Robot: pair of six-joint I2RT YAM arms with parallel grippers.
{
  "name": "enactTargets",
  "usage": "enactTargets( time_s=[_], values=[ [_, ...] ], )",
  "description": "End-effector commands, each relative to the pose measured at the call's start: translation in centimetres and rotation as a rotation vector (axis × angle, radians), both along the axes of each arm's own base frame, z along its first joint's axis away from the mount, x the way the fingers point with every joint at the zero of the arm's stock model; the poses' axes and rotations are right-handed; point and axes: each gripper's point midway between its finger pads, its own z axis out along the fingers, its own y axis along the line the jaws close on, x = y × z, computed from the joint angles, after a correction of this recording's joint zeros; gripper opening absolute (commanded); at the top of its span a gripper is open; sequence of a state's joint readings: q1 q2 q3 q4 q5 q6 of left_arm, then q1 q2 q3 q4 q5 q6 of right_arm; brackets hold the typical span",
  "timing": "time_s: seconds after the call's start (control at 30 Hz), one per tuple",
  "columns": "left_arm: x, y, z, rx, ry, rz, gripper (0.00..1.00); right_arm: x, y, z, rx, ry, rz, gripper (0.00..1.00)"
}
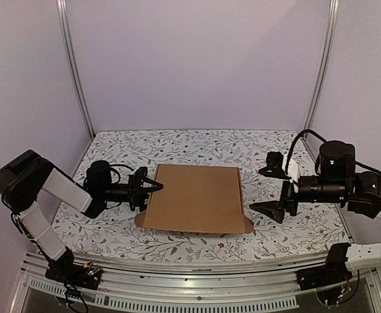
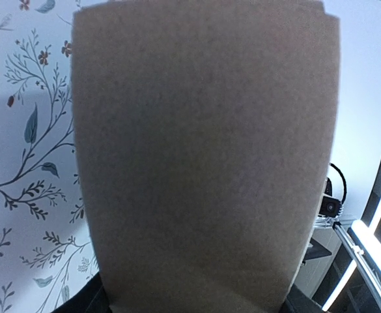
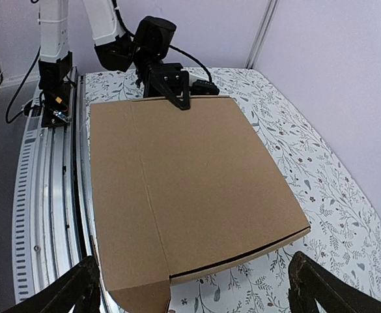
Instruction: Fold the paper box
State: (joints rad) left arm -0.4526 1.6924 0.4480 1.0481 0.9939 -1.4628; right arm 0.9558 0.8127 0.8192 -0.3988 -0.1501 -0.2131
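Observation:
The paper box (image 1: 193,197) is held up at a tilt over the middle of the table, its end flaps sticking out, plain brown, with a thin dark slit (image 3: 242,257) along its right-hand edge under the lid. My left gripper (image 1: 152,187) straddles the box's left edge. One finger (image 3: 177,91) lies on top of the lid, and cardboard (image 2: 203,163) fills the whole gap between the jaws. My right gripper (image 1: 258,189) stands wide open just off the box's right edge and touches nothing. Its two fingertips (image 3: 73,290) show in the bottom corners of the right wrist view.
A floral cloth (image 1: 288,225) covers the table. Pale walls and aluminium posts (image 1: 76,78) close in the back and sides. A metal rail (image 1: 177,283) runs along the near edge, with both arm bases on it.

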Motion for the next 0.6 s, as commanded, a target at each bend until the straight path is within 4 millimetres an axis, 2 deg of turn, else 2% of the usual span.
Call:
enactTargets(
  time_s=[0.0, 0.1, 0.2, 0.3, 0.43, 0.57],
  values=[
    [-1.6, 1.4, 1.8, -0.004, -0.058, -0.093, 0.21, -2.6, -1.3, -1.1, -0.229, -0.202, 0.159, 0.99],
    [-2.2, 2.2, 2.8, 0.024, -0.071, -0.125, 0.21, -3.5, -2.1, -1.6, -0.334, -0.329, 0.231, 0.99],
    [-2.9, 2.8, 3.8, 0.037, -0.08, -0.147, 0.21, -3.3, -2.4, -1.6, -0.412, -0.453, 0.219, 0.99],
    [-3.4, 3.3, 4.7, 0.022, -0.074, -0.164, 0.16, -2.7, -2.2, -2.2, -0.494, -0.615, 0.218, 0.99],
    [-3.7, 3.4, 5.9, 0.004, -0.089, -0.178, 0.13, -1.9, -1.1, -2.5, -0.591, -0.904, 0.205, 0.99],
    [-4.1, 3.5, 6.8, -0.008, -0.11, -0.186, 0.08, -2.3, 0.7, -3.1, -0.625, -1.114, 0.237, 0.99]
  ],
)
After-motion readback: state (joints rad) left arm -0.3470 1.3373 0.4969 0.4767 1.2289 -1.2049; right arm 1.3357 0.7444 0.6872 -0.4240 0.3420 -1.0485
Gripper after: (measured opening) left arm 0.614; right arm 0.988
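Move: The left gripper already holds the paper box by its left edge, with the box's middle about 11 cm to its right, 3 cm back and 3 cm lower; the near left tab is some 10 cm back, 5 cm left and 4 cm lower. From the open right gripper, the box's near right tab lies roughly 16 cm below and 2 cm back, level sideways. The box's middle is about 7 cm ahead, 12 cm left and 16 cm down. Keep the left gripper's pinch on the box's left edge and raise it about 5 cm while drawing it back and to the left, turning it slightly clockwise. Meanwhile bring the wide-open, empty right gripper back, then down towards the near right tab, rolling it some 60 degrees about its own fingers, counter-clockwise looking along them. ##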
